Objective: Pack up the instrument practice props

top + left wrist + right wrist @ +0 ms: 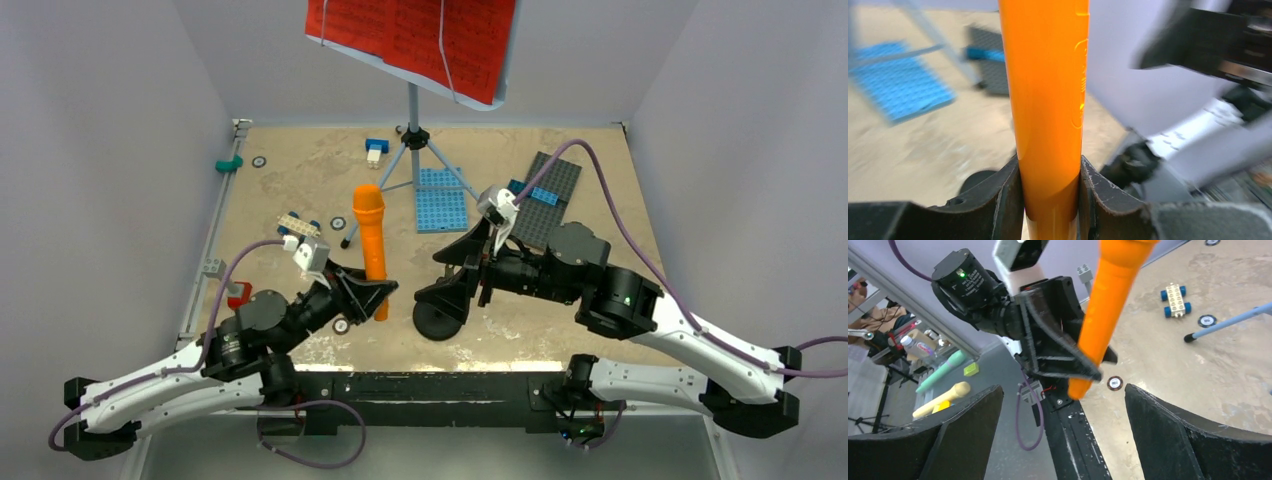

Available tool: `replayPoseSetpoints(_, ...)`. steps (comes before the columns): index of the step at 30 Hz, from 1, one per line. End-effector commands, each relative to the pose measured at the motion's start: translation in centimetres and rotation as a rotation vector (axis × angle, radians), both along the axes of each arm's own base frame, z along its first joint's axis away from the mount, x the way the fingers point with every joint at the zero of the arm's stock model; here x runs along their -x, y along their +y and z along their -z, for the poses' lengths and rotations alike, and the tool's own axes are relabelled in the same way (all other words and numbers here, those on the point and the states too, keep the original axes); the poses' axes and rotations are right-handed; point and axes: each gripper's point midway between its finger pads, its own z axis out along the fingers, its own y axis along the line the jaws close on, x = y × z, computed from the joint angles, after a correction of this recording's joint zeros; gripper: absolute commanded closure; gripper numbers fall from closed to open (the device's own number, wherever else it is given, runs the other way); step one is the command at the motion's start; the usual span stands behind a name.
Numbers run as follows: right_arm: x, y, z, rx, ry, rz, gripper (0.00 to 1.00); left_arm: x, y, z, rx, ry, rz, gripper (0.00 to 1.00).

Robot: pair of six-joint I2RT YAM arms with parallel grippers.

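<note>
The orange toy microphone (369, 235) (1045, 75) (1108, 300) is lifted off the table, and my left gripper (378, 290) (1050, 185) is shut on its lower handle. No stand is attached to its bottom end in the right wrist view. My right gripper (445, 278) (1062, 390) stands open just right of it, with nothing between its fingers. A black round disc (440, 320) lies below the right gripper. At the back stands the pale-blue music stand (412, 105) with red sheet-music pages (410, 35) on it.
A blue studded plate (442, 200) and a grey one (550, 195) lie behind my right gripper. A small wheeled brick car (300, 225) (1175, 300) sits left of the microphone. A tripod leg (1233, 322) reaches toward the middle. Small round tokens (1115, 383) dot the table.
</note>
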Motion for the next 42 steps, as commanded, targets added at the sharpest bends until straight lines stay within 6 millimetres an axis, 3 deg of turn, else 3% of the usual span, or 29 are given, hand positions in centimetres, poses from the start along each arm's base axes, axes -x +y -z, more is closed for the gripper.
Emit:
replayPoseSetpoints(1,-1.3,-1.7,0.7,0.007,-0.03,0.1,0.02,-6.0,6.7,5.1,-0.216,0.239,-0.486,1.0)
replayPoseSetpoints(5,-1.2,-1.3,2.6,0.045,-0.012,0.087,0.01,-8.6,10.7,9.3,-0.339,0.492,-0.709,1.0)
replayPoseSetpoints(14,-0.9,-0.9,4.8,0.073,0.017,0.061,0.01,-14.1,15.3,16.0,-0.378,0.729,-0.903,1.0)
replayPoseSetpoints(20,-0.8,-1.6,5.8,0.078,0.025,0.079,0.01,-16.6,18.2,20.6,-0.33,0.91,-1.001,1.0)
replayPoseSetpoints(24,-0.6,-2.3,6.1,0.077,0.024,0.085,0.01,-18.0,19.3,22.0,-0.284,0.986,-1.04,1.0)
replayPoseSetpoints(28,-0.4,-2.9,6.2,0.069,0.018,0.087,0.01,-19.0,20.5,22.8,-0.255,1.032,-1.091,1.0)
replayPoseSetpoints(33,-0.5,-3.3,6.4,0.078,0.012,0.1,0.01,-19.1,21.9,25.4,-0.231,1.142,-1.128,0.99)
replayPoseSetpoints(38,-0.7,-3.6,6.4,0.087,0.0,0.112,0.01,-18.1,22.5,27.8,-0.258,1.213,-1.161,0.9)
replayPoseSetpoints(42,-0.8,-3.6,6.5,0.093,-0.002,0.117,0.01,-18.3,23.0,27.8,-0.263,1.205,-1.165,0.83)
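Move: The left hand already holds the orange microphone upright; the clear table spot it is taken to lies about 17 cm ahead, 23 cm left and 29 cm below. The toy car stands some 8 cm beyond that spot, about level sideways; the tripod foot is 5 cm farther out than it and 10 cm to its right. For the empty, open right hand, the microphone stand is roughly 4 cm ahead, 2 cm right and 31 cm below. Swing the left gripper away from the right one, about 28 cm down, 23 cm left and 17 cm forward, to the table just short of the toy car. Keep the microphone pinched, turning the wrist counter-clockwise and tipping the fingers from level to straight down. Sink the open right hand about 7 cm towards the microphone stand, easing slightly right. ##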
